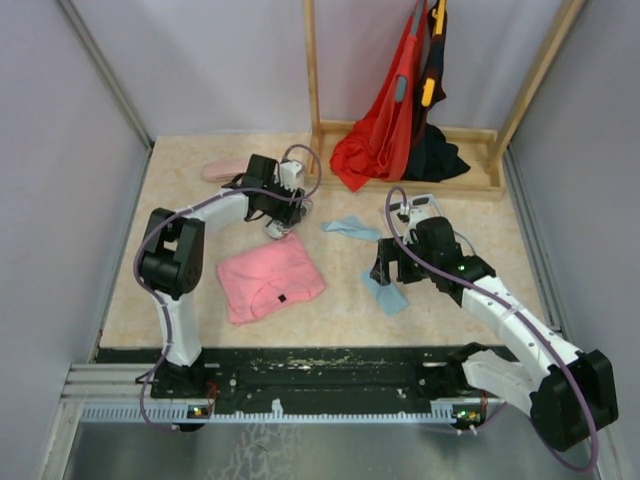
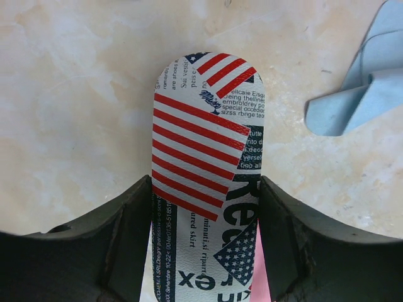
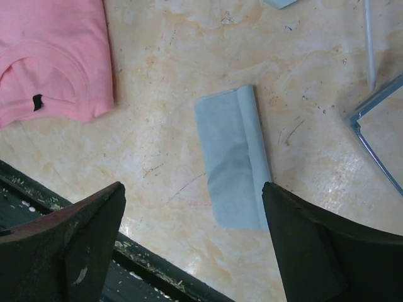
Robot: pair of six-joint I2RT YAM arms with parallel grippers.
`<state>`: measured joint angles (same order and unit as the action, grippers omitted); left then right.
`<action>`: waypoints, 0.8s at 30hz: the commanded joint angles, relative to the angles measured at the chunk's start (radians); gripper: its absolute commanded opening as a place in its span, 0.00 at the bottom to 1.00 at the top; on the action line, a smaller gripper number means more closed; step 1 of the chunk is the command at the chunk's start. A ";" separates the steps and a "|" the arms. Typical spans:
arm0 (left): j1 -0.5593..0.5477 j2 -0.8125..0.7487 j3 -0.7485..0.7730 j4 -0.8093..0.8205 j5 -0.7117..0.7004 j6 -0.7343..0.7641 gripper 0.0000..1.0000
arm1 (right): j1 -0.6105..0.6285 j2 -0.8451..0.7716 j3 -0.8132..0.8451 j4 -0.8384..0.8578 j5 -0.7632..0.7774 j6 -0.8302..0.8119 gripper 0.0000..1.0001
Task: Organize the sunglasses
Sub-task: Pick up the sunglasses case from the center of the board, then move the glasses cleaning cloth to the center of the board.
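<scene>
One pair of sunglasses, with a thin grey frame and pale lenses, shows partly at the right edge of the right wrist view, lying on the table. My right gripper hangs open to the left of them, over a folded light-blue cloth, with nothing between its fingers. My left gripper is at the back left. Its two fingers press the sides of a flag-printed glasses case. That case is in my grip, its near end over the edge of a pink shirt.
The pink shirt lies folded at centre left. A pink case sits at the back left. A second light-blue cloth lies mid-table. A red bag hangs on a wooden frame at the back. Walls close both sides.
</scene>
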<state>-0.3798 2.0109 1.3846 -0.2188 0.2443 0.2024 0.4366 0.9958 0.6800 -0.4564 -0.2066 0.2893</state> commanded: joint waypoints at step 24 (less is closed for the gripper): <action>-0.627 -0.394 -0.363 0.085 -0.410 -0.687 0.01 | 0.010 -0.195 -0.030 0.048 0.197 0.055 0.87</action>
<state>-0.9409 1.6260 1.0309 -0.1532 -0.0372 -0.3168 0.4366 0.8249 0.6590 -0.4564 -0.0315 0.3248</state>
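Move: Already gripping the sunglasses case, low over the table, the left hand has the bare spot it heads for about 21 cm back and 14 cm to its right. The folded blue cloth lies beyond that spot, 21 cm back and 24 cm right of the hand; the pink cloth is some 19 cm back and 4 cm left, the crumpled blue cloth 4 cm back and 16 cm right. From the right hand, the case is roughly 19 cm ahead, 22 cm left and 8 cm lower. Lifting the pinched case about 12 cm almost straight up, the left hand then swings it back towards the robot and to the right in a low arc, some 20 cm back in all, sinking again towards the bare spot short of the folded blue cloth, grip kept, its left side dipping about 10 degrees. The open, empty right hand rises 3 cm, eases right and turns slightly clockwise. ##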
